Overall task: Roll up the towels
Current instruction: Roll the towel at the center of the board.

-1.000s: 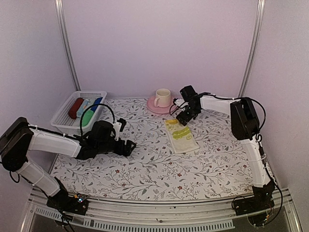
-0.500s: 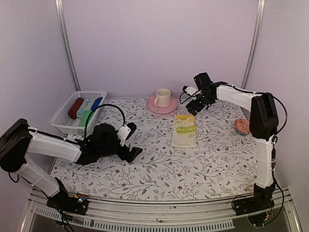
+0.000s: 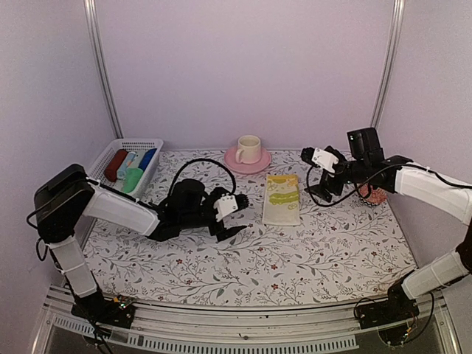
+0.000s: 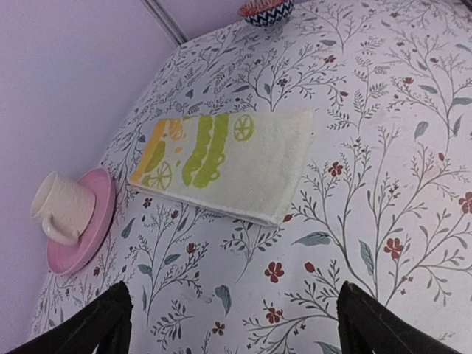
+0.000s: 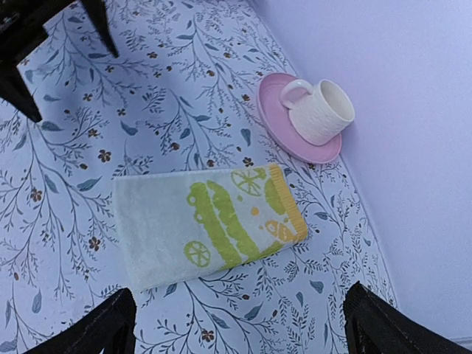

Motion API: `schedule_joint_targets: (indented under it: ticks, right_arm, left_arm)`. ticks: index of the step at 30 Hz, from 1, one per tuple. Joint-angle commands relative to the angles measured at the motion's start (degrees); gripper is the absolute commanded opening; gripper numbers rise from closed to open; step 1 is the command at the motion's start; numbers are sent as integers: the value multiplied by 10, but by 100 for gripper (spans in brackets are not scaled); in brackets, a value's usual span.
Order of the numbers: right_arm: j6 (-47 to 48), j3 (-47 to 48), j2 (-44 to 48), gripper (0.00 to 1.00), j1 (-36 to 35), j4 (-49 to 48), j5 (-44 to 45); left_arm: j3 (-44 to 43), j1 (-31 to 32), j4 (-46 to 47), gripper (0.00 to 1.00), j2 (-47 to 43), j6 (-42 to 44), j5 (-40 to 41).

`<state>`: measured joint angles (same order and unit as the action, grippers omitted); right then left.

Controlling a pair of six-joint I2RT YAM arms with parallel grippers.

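The pale yellow towel (image 3: 282, 199) with green printed marks lies flat and folded in the middle of the table. It also shows in the left wrist view (image 4: 221, 162) and the right wrist view (image 5: 206, 225). A bright green towel (image 3: 133, 179) lies rolled in the basket. My left gripper (image 3: 234, 215) stands open just left of the yellow towel, nothing between its fingers (image 4: 369, 321). My right gripper (image 3: 313, 175) hangs open to the towel's right, above the table, its fingers (image 5: 99, 328) empty.
A white basket (image 3: 97, 177) at the back left holds dark red, pale blue and deep blue rolls. A cream cup (image 3: 248, 147) stands on a pink saucer (image 3: 234, 161) behind the towel. A patterned bowl (image 3: 374, 195) sits at the right.
The right gripper left the towel's far end and swung out to its right; the towel now lies straight. The left arm reached right, up to the towel's left side.
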<state>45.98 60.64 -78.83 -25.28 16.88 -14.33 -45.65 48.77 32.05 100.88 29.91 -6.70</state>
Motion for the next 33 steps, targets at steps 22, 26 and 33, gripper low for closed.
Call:
schedule_joint_targets:
  ticks: [22,26,33]
  right_arm:
    - [62,-115,42,99,0,-117,-35]
    - [65,-119,52,99,0,-118,-40]
    - [67,-122,61,99,0,-118,-50]
  left_arm:
    - [-258,84,-156,52,275,289,116]
    - [-268,85,-144,56,293,291,156]
    - [-283,83,-159,53,308,290,183]
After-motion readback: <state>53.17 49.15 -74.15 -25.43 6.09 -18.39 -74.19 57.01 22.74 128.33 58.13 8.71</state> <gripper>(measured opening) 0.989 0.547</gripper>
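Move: The folded yellow-and-white towel lies with its middle about 11 cm ahead of the left hand, 15 cm to its right and 9 cm below. Its near-left corner, the part aimed at, is only some 3 cm ahead, 9 cm right and likewise 9 cm down. The mug on the pink plate stands roughly 26 cm ahead of that hand and 4 cm right, 4 cm lower. From the right hand, the towel's middle is about 5 cm ahead, 8 cm left and 19 cm below. The towel's near-left corner is what the left hand comes down to: it swings about 10 cm right, drops some 8 cm, then creeps forward. Meanwhile the wrist rolls its left side up some 25 degrees and the fingers narrow to about half open, straddling the corner, without pinching it. The right hand, wide open, dips about 5 cm while drawing back slightly, then rises partway. ##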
